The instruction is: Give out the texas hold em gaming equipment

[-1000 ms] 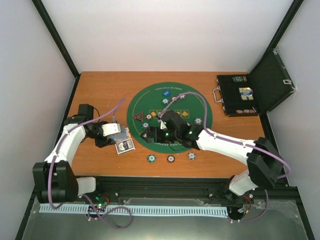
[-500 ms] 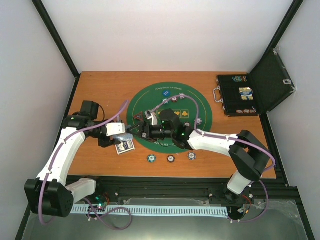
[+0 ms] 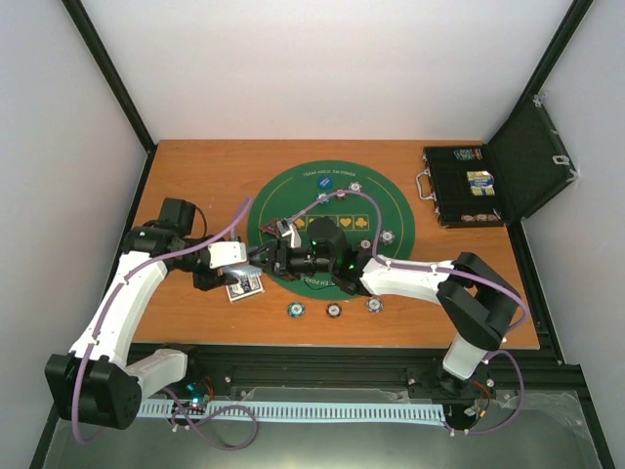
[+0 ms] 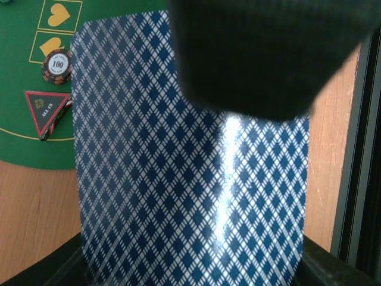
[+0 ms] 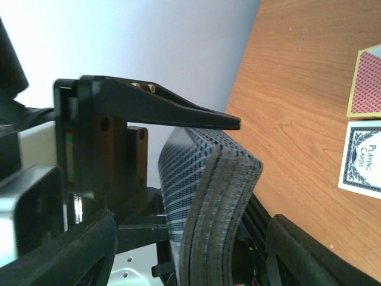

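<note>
My left gripper (image 3: 241,260) is shut on a deck of blue-grey-backed playing cards (image 4: 178,179), held above the wood just left of the green mat. My right gripper (image 3: 268,256) has reached over to it. In the right wrist view the deck (image 5: 205,179) stands edge-on between my right gripper's (image 5: 187,238) open fingers, with gaps on both sides. The left gripper's finger (image 5: 166,110) presses the deck's top. Striped chips (image 3: 334,311) lie near the front edge. A 100 chip (image 4: 58,65) and the red-edged triangle marker (image 4: 46,110) rest on the mat.
The round green felt mat (image 3: 395,210) holds more chips and a blue disc (image 3: 322,181). A card box (image 5: 362,158) and a red-backed card (image 5: 364,83) lie on the wood under the left gripper. The black hinged case (image 3: 464,186) stands open at back right.
My right gripper swung left from the mat's middle to the deck, and its jaws have narrowed around it. The left gripper came slightly right, still holding the deck.
</note>
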Controlling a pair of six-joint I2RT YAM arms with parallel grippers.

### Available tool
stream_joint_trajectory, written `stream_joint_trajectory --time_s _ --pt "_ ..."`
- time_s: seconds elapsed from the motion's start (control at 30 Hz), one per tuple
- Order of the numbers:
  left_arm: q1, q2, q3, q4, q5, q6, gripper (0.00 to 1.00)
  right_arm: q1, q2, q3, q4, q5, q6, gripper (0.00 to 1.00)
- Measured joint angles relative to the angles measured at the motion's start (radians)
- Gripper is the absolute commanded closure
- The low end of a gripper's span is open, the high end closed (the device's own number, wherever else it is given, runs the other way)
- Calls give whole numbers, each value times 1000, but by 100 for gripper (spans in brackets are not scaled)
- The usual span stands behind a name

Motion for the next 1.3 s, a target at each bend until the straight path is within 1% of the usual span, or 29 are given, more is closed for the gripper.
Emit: stream_joint_trajectory --time_s 0.2,0.27,0.3,0.4,0.43,0.47,0.53,0.57,0.6,0.77,1.2,1.3 --pt "0 -10 0 -1 0 -2 99 18 46 9 27 -1 26 43" --pt "0 -14 0 -2 0 -2 99 20 56 10 36 -1 35 49" --pt "0 -16 0 -2 1 -2 99 22 62 10 43 -2 41 53" --pt "0 -22 0 -5 1 -2 99 27 71 21 59 -3 54 70" --pt "0 -22 0 -6 2 -2 91 30 74 26 67 -4 60 75" --pt "0 -23 0 -8 4 -2 69 33 76 29 75 -5 59 79" --pt "0 -23 0 -13 6 -3 21 36 79 30 97 -11 69 86" --pt "0 -24 0 -17 8 -4 3 37 80 30 114 -17 71 89" --pt "0 -24 0 -19 13 -3 1 39 80 30 113 -17 72 91" --pt "-2 -46 0 -36 49 -6 0 40 92 12 125 -5 98 93" --pt "-2 -17 0 -89 74 14 0 61 103 -11 184 -27 108 92" --pt "-2 -11 -1 -97 74 16 4 63 114 -11 185 -31 108 92"
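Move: The left hand holds the card deck by its edges up in the air, the deck's middle about 2 cm to the right and 1 cm below. From the right hand, whose open fingers already straddle its faces, the deck's middle is roughly 4 cm left, 1 cm back and 2 cm lower. Some 15 cm below the left hand lie the Playing Cards box, about 1 cm forward and 1 cm right, and the red pack, 4 cm forward and straight ahead. The right hand eases about 2.5 cm farther left over the deck, sinking a little and drawing back, while its fingers close from wide open to a pinch on the two faces; the left hand holds the deck almost still meanwhile. Once the right has its grip, the left fingers spread fully and let go of the deck's edges, and both hands then drift back together, the left by about 2.5 cm with a slight shift to its right, the right ending some 2 cm lower than it began and keeping its pinch. ##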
